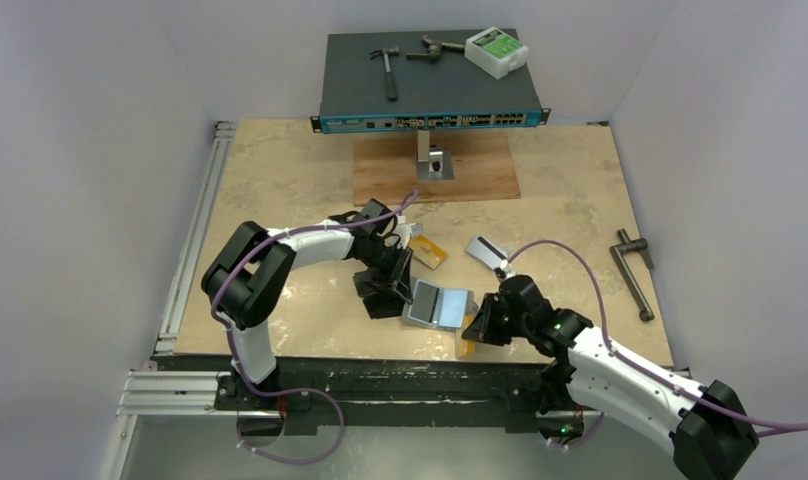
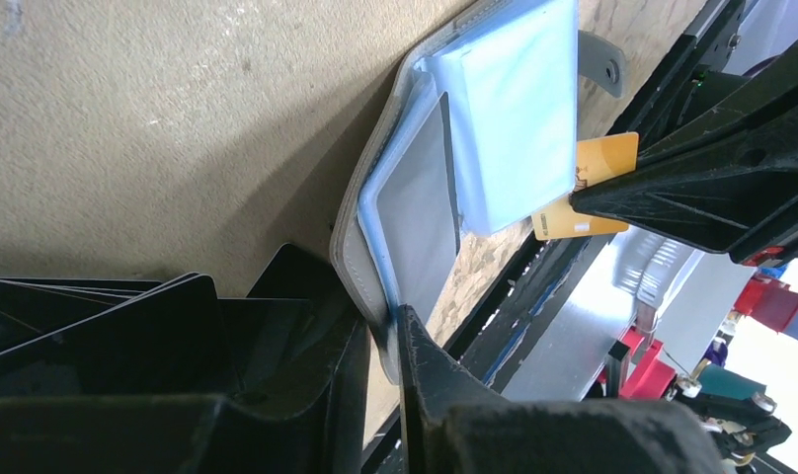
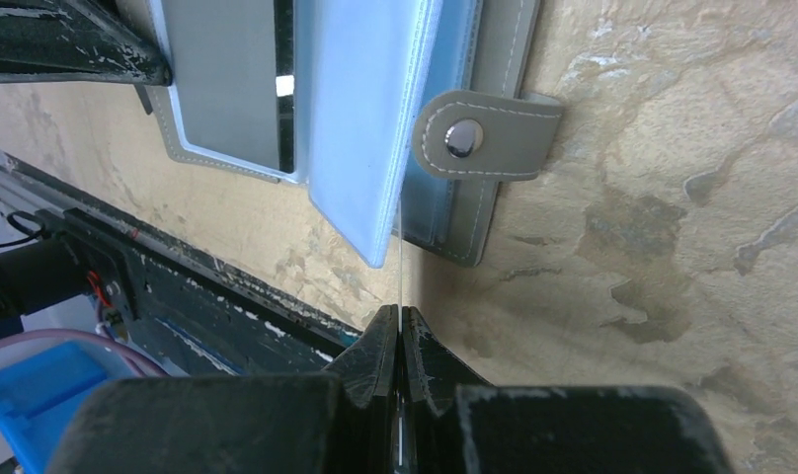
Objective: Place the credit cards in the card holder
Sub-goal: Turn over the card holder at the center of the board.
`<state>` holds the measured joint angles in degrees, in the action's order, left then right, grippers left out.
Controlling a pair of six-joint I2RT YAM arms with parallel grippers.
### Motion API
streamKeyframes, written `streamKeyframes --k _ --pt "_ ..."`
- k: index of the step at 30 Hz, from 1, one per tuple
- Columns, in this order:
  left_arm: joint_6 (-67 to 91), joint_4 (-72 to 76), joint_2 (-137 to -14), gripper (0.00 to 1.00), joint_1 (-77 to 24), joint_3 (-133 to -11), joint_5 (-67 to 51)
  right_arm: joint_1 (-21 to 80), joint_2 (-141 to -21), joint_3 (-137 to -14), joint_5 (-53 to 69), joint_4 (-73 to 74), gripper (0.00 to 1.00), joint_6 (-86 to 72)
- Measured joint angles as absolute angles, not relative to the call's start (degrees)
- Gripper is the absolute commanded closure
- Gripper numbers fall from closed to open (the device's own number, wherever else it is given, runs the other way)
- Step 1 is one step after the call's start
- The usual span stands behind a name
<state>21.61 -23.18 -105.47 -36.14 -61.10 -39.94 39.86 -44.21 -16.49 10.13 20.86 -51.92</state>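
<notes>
The grey card holder [image 1: 438, 304] lies open near the table's front edge, bluish pockets up, its snap tab [image 3: 461, 138] on the right flap. A grey card [image 2: 425, 197] sits in its left pocket. My left gripper [image 2: 390, 331] is slightly open at the holder's [image 2: 514, 109] left flap edge. My right gripper [image 3: 400, 316] is shut on an orange-yellow credit card [image 2: 598, 183], seen edge-on in the right wrist view, its far edge touching the blue pocket leaves [image 3: 360, 118]. Another orange-yellow card [image 1: 427, 252] and a silver card [image 1: 487, 250] lie flat behind the holder.
A black flat case [image 2: 109, 326] lies beside my left fingers. At the back, a network switch [image 1: 430, 75] on a stand over a wooden board [image 1: 435, 170] carries a hammer [image 1: 388, 70] and a white box [image 1: 496, 50]. A metal crank [image 1: 632, 272] lies at the right.
</notes>
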Motion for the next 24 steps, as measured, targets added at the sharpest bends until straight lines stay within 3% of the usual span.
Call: streamKeyframes --k 12,24 --pt "20.8 -24.5 -105.0 0.66 -36.1 -62.0 -39.6 39.9 -43.6 -17.9 10.1 14.6 1.00 -51.4" --pt "23.6 -20.8 -103.7 0.58 -34.3 -61.9 -44.2 39.9 -55.2 -20.0 11.3 4.1 1.00 -49.4"
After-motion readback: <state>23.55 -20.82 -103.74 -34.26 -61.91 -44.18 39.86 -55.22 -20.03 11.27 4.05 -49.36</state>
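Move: The card holder's right-hand blue page, still lying over that half, is some 5 cm ahead of the right hand, 4 cm to its left and a couple of centimetres lower; the holder's left half with the dark card is about 6 cm ahead and 9 cm left. From the left hand, at the holder's left edge, the page lies roughly 3 cm back and 9 cm right, 2 cm lower; the black cards are level with that hand, 6 cm left and 3 cm below. The blue page is lifted and folded leftwards by the orange card still pinched in the right hand, its free edge working against the page. That hand travels about 4 cm forward and as much left, rising some 3 cm before easing down slightly, tilting nearly 10 degrees. The left fingers open wider and let go of the holder's left edge, then lift a good 2 cm and edge forward. ##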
